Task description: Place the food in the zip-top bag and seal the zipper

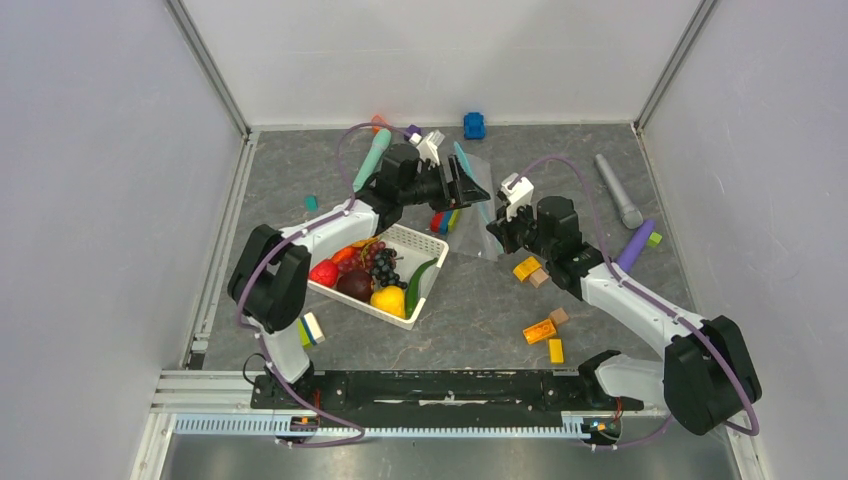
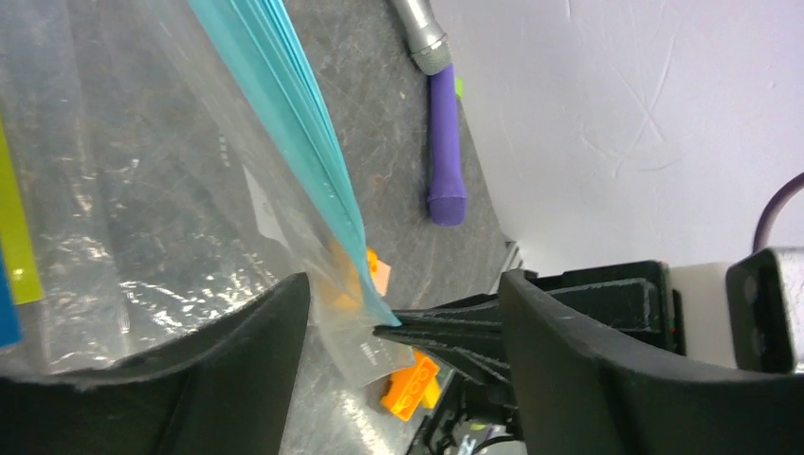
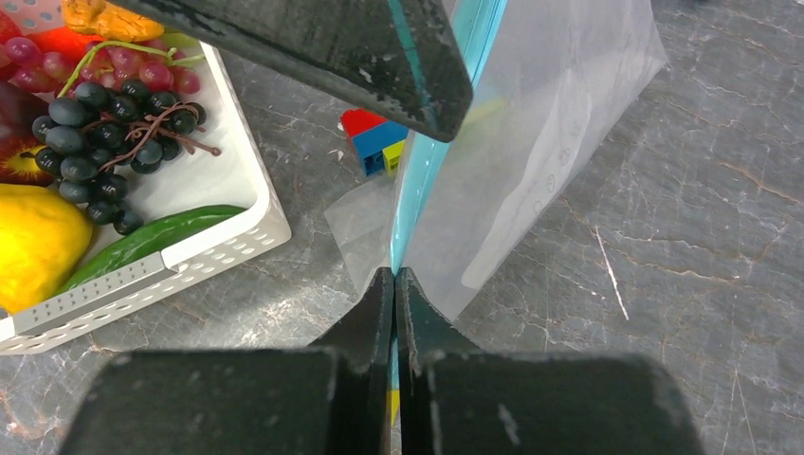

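The clear zip-top bag (image 1: pixel 480 205) hangs upright between my two grippers. My right gripper (image 3: pixel 395 277) is shut on the corner of its light-blue zipper (image 3: pixel 417 190). My left gripper (image 2: pixel 403 327) stands open, its two fingers wide apart on either side of the zipper (image 2: pixel 303 123) and not pressing it. The right gripper's shut fingertips (image 2: pixel 446 336) show between them. The food lies in the white mesh basket (image 1: pixel 405 240): dark grapes (image 3: pixel 104 123), a yellow fruit (image 3: pixel 33 242), a green pod (image 3: pixel 152 237), a red piece (image 1: pixel 323 272) and a maroon piece (image 1: pixel 354 284). I see no food in the bag (image 2: pixel 123 190).
Orange and wooden blocks (image 1: pixel 540 330) lie to the right of the bag, and red, blue and yellow blocks (image 3: pixel 374 142) behind it. A purple marker (image 2: pixel 446 142) and a grey stick (image 1: pixel 618 190) lie near the right wall, a teal marker toy (image 1: pixel 372 160) and a blue car (image 1: pixel 474 125) near the back wall.
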### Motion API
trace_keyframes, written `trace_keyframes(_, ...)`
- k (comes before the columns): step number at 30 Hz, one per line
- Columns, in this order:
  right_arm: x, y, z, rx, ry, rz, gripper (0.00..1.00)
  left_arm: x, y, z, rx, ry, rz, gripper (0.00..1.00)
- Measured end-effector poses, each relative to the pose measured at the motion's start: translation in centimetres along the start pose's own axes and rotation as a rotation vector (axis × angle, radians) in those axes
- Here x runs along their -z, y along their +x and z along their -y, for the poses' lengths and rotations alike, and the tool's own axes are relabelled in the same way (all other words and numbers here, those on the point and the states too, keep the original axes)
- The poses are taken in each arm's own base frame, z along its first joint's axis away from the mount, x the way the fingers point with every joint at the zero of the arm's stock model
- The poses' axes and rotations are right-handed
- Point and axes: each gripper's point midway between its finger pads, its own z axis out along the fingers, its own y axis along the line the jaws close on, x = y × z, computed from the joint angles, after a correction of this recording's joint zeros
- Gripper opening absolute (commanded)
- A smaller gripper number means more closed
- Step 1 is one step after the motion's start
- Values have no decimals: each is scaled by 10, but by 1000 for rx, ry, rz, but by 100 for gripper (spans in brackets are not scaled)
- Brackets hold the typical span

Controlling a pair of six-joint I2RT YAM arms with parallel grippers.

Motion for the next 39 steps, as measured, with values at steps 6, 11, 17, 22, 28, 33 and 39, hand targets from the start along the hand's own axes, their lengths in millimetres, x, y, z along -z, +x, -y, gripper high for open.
trace_keyframes(6,0,-2,1,-9,10,7,0,-10,5,3,-4,16,-22,30)
trace_keyframes(11,5,1,-2,-31,9,19,0,-13,12,0,1,28,-53,19)
trace_keyframes(17,14,-7,-4,-31,10,51,0,-12,20,5,-24,70,-94,46)
trace_keyframes(22,16,-11,-5,-28,8,65,0,-11,28,5,-40,71,-125,21)
trace_keyframes(28,16,-8,-5,-30,7,56,9,-11,34,7,-52,74,-147,2)
trace_keyframes(33,17,-6,-7,-43,3,47,52,-9,39,10,-96,106,-173,2)
trace_keyframes(39,38,-17,-1,-68,64,69,98,5,64,21,-221,235,-274,2)
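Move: The bag's zipper strip runs in front of the left hand. Its near part, pinched in the right fingers, lies about 3 cm back, 2 cm right and 2 cm below the left hand point; for the right hand that spot is right at its tips. The red-blue-yellow block stack sits on the table roughly 9 cm left and 2 cm ahead of the right hand, 13 cm down. The orange block is about 10 cm right and 9 cm back of the right hand, 14 cm down. The left fingers close on the zipper strip beside the right fingertips and pinch it, easing some 3 cm back and 2 cm right and sinking slightly, with a brief partial reopening on the way. The right hand keeps its pinch, then opens and lets go, backing off right and up. The left hand draws the strip back another 3–4 cm, turning clockwise, over 20 degrees in all. ##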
